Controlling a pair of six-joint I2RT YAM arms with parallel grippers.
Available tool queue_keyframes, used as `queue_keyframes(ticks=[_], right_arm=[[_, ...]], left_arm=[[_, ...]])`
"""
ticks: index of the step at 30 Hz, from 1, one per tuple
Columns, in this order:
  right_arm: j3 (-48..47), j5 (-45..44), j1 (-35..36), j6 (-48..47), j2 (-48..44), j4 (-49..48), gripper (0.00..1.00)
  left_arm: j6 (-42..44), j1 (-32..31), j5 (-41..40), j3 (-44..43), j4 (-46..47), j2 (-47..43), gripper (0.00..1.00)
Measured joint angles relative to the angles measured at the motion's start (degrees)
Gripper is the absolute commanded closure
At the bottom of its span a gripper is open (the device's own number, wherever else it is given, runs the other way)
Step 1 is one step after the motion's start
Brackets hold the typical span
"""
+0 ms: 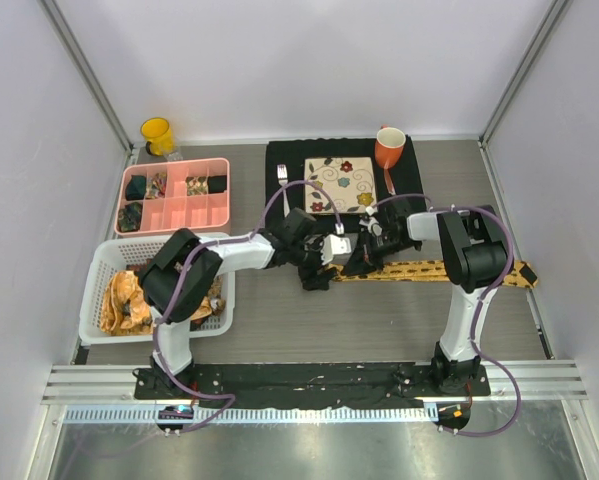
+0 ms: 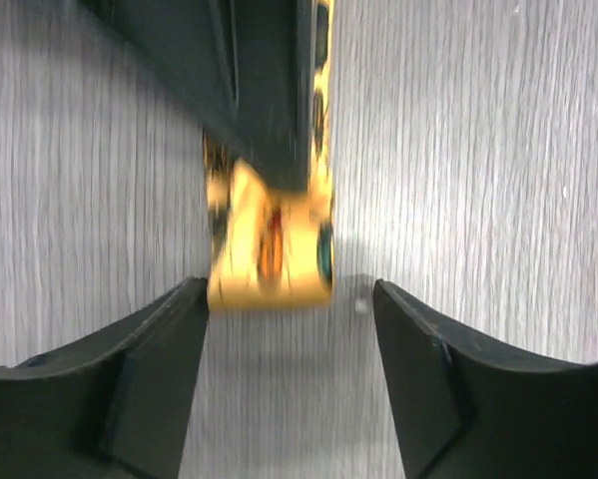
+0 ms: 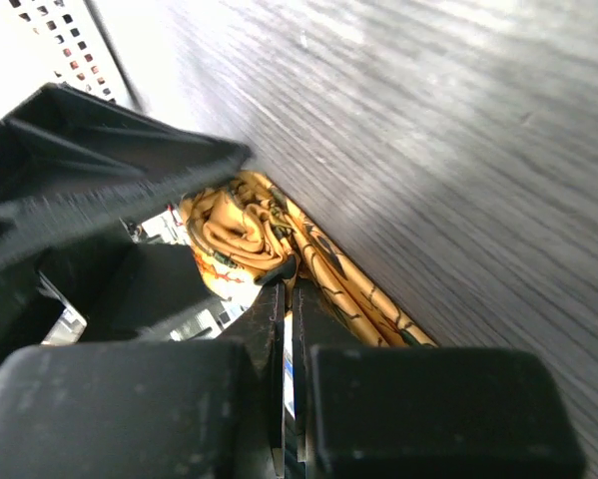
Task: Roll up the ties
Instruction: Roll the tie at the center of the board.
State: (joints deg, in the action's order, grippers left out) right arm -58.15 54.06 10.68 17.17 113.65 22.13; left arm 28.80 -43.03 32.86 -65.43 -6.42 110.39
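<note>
A mustard-yellow tie lies stretched across the table toward the right. Its left end is wound into a small roll. My left gripper sits just left of that roll with its jaws open; the roll lies just beyond the fingertips, not between them. My right gripper comes in from the right. Its fingers are shut, with the tips against the folded tie. Whether fabric is pinched between them does not show. More ties lie bunched in the white basket.
A pink compartment tray stands behind the basket, with a yellow cup at the back left. A black mat behind the grippers carries a flowered plate, a fork and an orange mug.
</note>
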Motion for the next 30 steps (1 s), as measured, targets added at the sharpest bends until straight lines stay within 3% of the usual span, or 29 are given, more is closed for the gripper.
queue_keyframes(ticks=[8,10,17,23,27,30], right_arm=[[-3.0,-2.9,0.0,-1.6,0.9,5.3,0.99],[-3.7,-3.9,0.0,-2.3,0.9,6.5,0.99],[-5.9,-6.6,0.9,-5.6,0.9,10.1,0.99],[-7.5,-7.2,1.6,-7.1,1.7,12.2,0.99],[-8.2,-7.3,1.7,-8.3,2.0,13.1,0.99],[-8.9,-7.3,2.0,-9.4,2.4,14.1,0.99]], left_arm=[[-4.9,3.1,-0.2,5.8,7.2,-4.5,0.18],[-5.9,3.1,-0.5,6.4,9.0,-6.3,0.01],[-10.3,3.0,2.0,9.5,15.7,-18.5,0.00],[-12.7,3.2,5.9,0.1,9.9,-10.3,0.00],[-15.9,3.3,2.2,10.4,19.2,-13.1,0.00],[-18.3,3.3,-0.8,10.5,18.4,-15.2,0.00]])
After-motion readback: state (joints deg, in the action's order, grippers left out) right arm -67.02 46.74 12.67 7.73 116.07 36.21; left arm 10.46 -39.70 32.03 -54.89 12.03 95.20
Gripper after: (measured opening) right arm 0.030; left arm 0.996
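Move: The tie's roll lies just off the left hand's opening fingertips, about 3 cm to the right of that hand, level with it and 1 cm lower. The closed right fingers already pinch the tie beside it, with the roll's middle some 2 cm to their left. From the right hand, the tie's flat tail runs off with its middle some 19 cm to the right, and the floral plate is about 18 cm ahead and 2 cm left. The left hand finishes opening wide and backs off a centimetre or two to the left, then lifts away from the roll to some 12 cm up and sinks back to about 9 cm above its start, ending 2 cm farther forward, its rightward-pointing fingers levelling by nearly 20 degrees and swinging counter-clockwise. The right hand stays shut on the tie beside the roll, low at the table, easing under a centimetre to the right while its fingers tip about 10 degrees steeper. ##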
